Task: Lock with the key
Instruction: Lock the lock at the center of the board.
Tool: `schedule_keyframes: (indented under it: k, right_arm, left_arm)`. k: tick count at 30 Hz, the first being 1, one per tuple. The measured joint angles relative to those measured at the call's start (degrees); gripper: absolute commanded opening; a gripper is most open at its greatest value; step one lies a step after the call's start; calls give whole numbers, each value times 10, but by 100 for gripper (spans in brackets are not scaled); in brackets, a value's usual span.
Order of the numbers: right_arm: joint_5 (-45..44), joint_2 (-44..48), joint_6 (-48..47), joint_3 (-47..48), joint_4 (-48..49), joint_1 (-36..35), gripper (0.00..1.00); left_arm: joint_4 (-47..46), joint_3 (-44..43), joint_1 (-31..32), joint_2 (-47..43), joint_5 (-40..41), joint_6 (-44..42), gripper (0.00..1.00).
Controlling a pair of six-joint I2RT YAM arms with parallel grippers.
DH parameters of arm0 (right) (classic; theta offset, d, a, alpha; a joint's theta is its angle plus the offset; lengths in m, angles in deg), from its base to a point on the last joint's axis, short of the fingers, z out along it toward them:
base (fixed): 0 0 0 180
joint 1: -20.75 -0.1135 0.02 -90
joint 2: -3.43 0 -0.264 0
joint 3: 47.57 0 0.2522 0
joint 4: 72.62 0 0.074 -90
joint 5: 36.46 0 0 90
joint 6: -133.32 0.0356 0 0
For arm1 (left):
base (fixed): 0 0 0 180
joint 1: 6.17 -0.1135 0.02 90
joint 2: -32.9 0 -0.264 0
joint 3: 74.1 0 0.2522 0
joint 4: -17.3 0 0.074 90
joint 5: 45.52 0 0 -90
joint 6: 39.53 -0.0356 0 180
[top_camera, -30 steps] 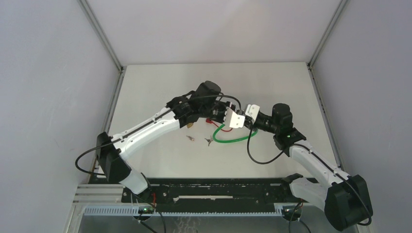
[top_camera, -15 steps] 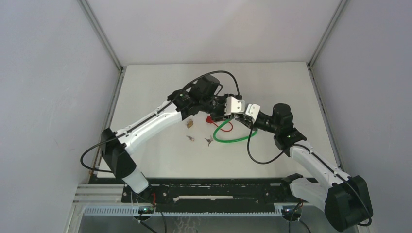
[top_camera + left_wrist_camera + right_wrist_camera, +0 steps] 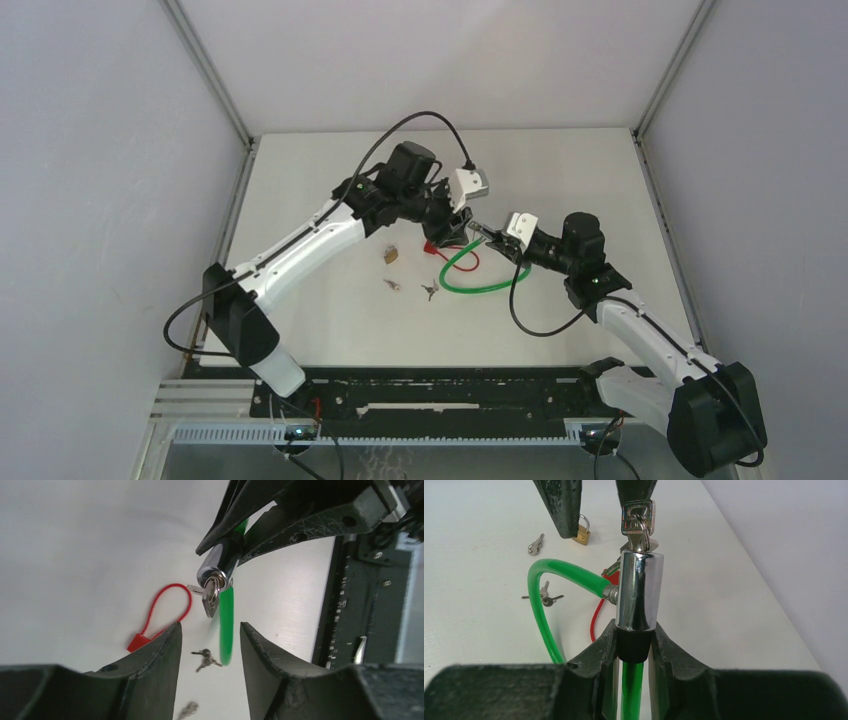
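My right gripper (image 3: 634,645) is shut on the black collar of a chrome lock cylinder (image 3: 639,587) and holds it above the table. A green cable (image 3: 549,610) loops out of the cylinder. A silver key (image 3: 638,520) on a ring sticks in the cylinder's far end. My left gripper (image 3: 210,630) is open and empty, a short way off the key (image 3: 211,592), facing it. In the top view the left gripper (image 3: 455,225) and right gripper (image 3: 490,236) meet over the green cable (image 3: 480,287) at mid table.
On the table under the grippers lie a red loop seal (image 3: 167,607), a small brass padlock (image 3: 582,534), a loose key (image 3: 535,544) and a small bunch of keys (image 3: 544,597). A black rail (image 3: 450,395) runs along the near edge.
My left gripper has drawn back from the key toward the far left and its wrist has turned. The right gripper still holds the lock in the same place.
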Motion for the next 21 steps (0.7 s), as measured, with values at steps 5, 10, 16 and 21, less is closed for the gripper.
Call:
schedule_keyframes:
  k: [5, 10, 16, 21]
  right_arm:
    - [0, 0, 0, 0, 0, 0, 0]
    - [0, 0, 0, 0, 0, 0, 0]
    - [0, 0, 3, 0, 1, 0, 0]
    - [0, 0, 4, 0, 2, 1, 0]
  left_arm:
    - [-1, 0, -21, 0, -32, 127, 41]
    - [-18, 0, -34, 0, -75, 240, 35]
    - [-56, 0, -34, 0, -89, 354, 25]
    - [-65, 0, -34, 0, -73, 394, 23]
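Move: The key standing in the green cable's lock, the lock held in the right fingers, lies about 3 cm to the right of the left hand, 1 cm ahead and roughly level. The lock's metal barrel is some 6 cm to that hand's right and 1 cm back. On the table about 23 cm below lie the red lock, 11 cm ahead and 9 cm left, and the loose keys, 1 cm ahead and 8 cm left. From the right hand, the key is 3 cm ahead and 6 cm left. The key's bow is left free while the left hand rises about 3 cm, shifting slightly right and back beside it, and rolls some 35 degrees about its finger line, counter-clockwise seen from behind the hand. Its fingers narrow from half open to a small gap with nothing between them. The right hand stays still, keeping its pinch on the lock. ##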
